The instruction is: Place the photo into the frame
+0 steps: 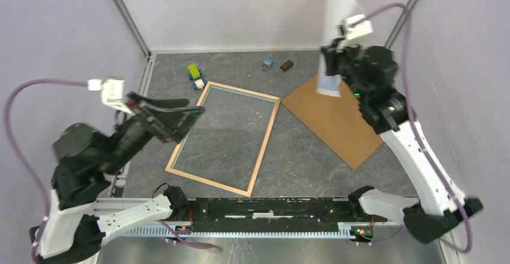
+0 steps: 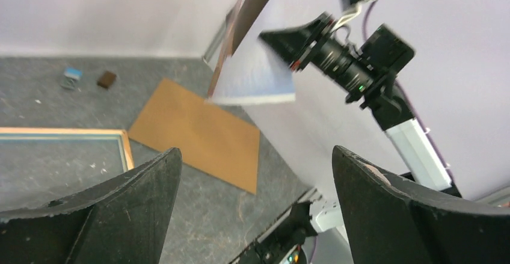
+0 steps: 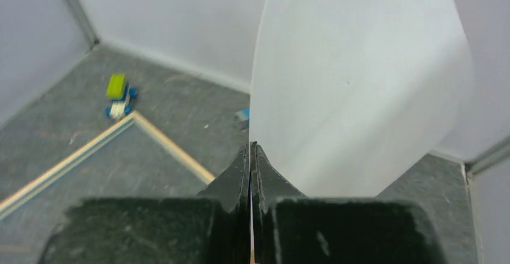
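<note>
My right gripper (image 1: 332, 55) is raised high at the back right, shut on the side edge of the photo (image 1: 338, 8). The sheet stands upright and curls, showing its plain white back (image 3: 361, 83); in the right wrist view it runs up from the closed fingertips (image 3: 250, 147). The left wrist view shows the photo (image 2: 255, 74) hanging in the air. The frame (image 1: 264, 147) lies flat in the middle of the table, wood-coloured side up, and shows in both wrist views (image 2: 60, 133) (image 3: 168, 147). My left gripper (image 1: 189, 109) hovers over the frame's left corner, open and empty (image 2: 255, 153).
A brown backing board (image 1: 334, 119) lies flat to the right of the frame, under the raised photo. At the back of the table sit a green-and-blue toy (image 1: 194, 71), a small blue block (image 1: 268, 64) and a brown block (image 1: 287, 65). White walls enclose the table.
</note>
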Robot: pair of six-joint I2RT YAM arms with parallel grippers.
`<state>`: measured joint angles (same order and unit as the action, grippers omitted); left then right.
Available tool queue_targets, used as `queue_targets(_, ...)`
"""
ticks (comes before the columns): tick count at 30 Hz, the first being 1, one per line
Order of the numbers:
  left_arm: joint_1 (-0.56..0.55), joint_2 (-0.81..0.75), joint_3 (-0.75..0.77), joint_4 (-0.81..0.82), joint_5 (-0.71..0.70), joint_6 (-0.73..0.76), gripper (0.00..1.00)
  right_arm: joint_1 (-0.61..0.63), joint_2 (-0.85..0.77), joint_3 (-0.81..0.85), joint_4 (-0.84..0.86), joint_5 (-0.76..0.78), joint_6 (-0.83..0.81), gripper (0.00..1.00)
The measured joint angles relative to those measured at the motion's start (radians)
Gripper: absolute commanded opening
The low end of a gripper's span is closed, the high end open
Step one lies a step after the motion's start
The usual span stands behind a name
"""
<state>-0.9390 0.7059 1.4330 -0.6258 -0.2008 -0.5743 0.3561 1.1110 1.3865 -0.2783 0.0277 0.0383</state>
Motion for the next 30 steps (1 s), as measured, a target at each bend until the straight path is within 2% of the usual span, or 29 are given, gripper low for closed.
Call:
queue_targets(2, 0.000, -0.054, 0.026, -0.024, -0.037, 0.015, 1.00, 0.188, 0.090, 0.092, -0.055, 0.146, -0.045, 0.00)
queue_targets(3, 0.000, -0.072, 0.038, -0.034, -0.057, 0.020, 1.00, 0.245, 0.122, 0.121, -0.068, 0.197, -0.059, 0.00)
queue_targets(6, 0.000, -0.099, 0.061, -0.063, -0.092, 0.037, 1.00, 0.473, 0.335, 0.249, -0.168, 0.414, -0.108, 0.00)
queue_targets(10, 0.000, -0.106, 0.063, -0.113, -0.126, 0.046, 1.00, 0.705, 0.668, 0.436, -0.280, 0.633, -0.167, 0.00)
queue_targets(13, 0.000, -0.106, 0.063, -0.146, -0.140, 0.046, 1.00, 0.838, 0.880, 0.537, -0.352, 0.737, -0.219, 0.00)
queue_targets(16, 0.000, -0.106, 0.063, -0.158, -0.142, 0.046, 1.00, 0.933, 1.020, 0.596, -0.397, 0.795, -0.270, 0.00)
queue_targets(19, 0.000, -0.106, 0.063, -0.162, -0.146, 0.047, 1.00, 1.011, 1.085, 0.603, -0.415, 0.808, -0.302, 0.00)
queue_targets(24, 0.000, -0.106, 0.063, -0.171, -0.163, 0.051, 1.00, 1.052, 1.096, 0.589, -0.390, 0.806, -0.309, 0.00)
queue_targets(30, 0.000, -0.106, 0.063, -0.182, -0.167, 0.065, 1.00, 1.067, 1.094, 0.477, -0.288, 0.775, -0.318, 0.00)
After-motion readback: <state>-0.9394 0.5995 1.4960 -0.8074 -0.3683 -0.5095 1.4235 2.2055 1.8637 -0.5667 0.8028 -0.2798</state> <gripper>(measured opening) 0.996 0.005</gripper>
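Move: The right hand, high over the table with the photo already pinched by one edge, has the middle of the frame about 25 cm to its left, 9 cm back and some 40 cm below. Also about 40 cm below it, the brown board lies 13 cm right and 2 cm back; the blue block is 15 cm ahead and 11 cm left, the brown block 15 cm ahead and 5 cm left. From the left hand, the frame lies roughly 12 cm ahead, 5 cm right and 45 cm below. Leftward in one fast sweep, then steeply down and back, the right arm carries the photo from above the brown board out over the frame, about 36 cm left and 30 cm down, slowing near the end. The wrist rolls left side down by some 65 degrees and the shut fingers keep their pinch. The empty, open left hand draws about 7 cm farther left. ##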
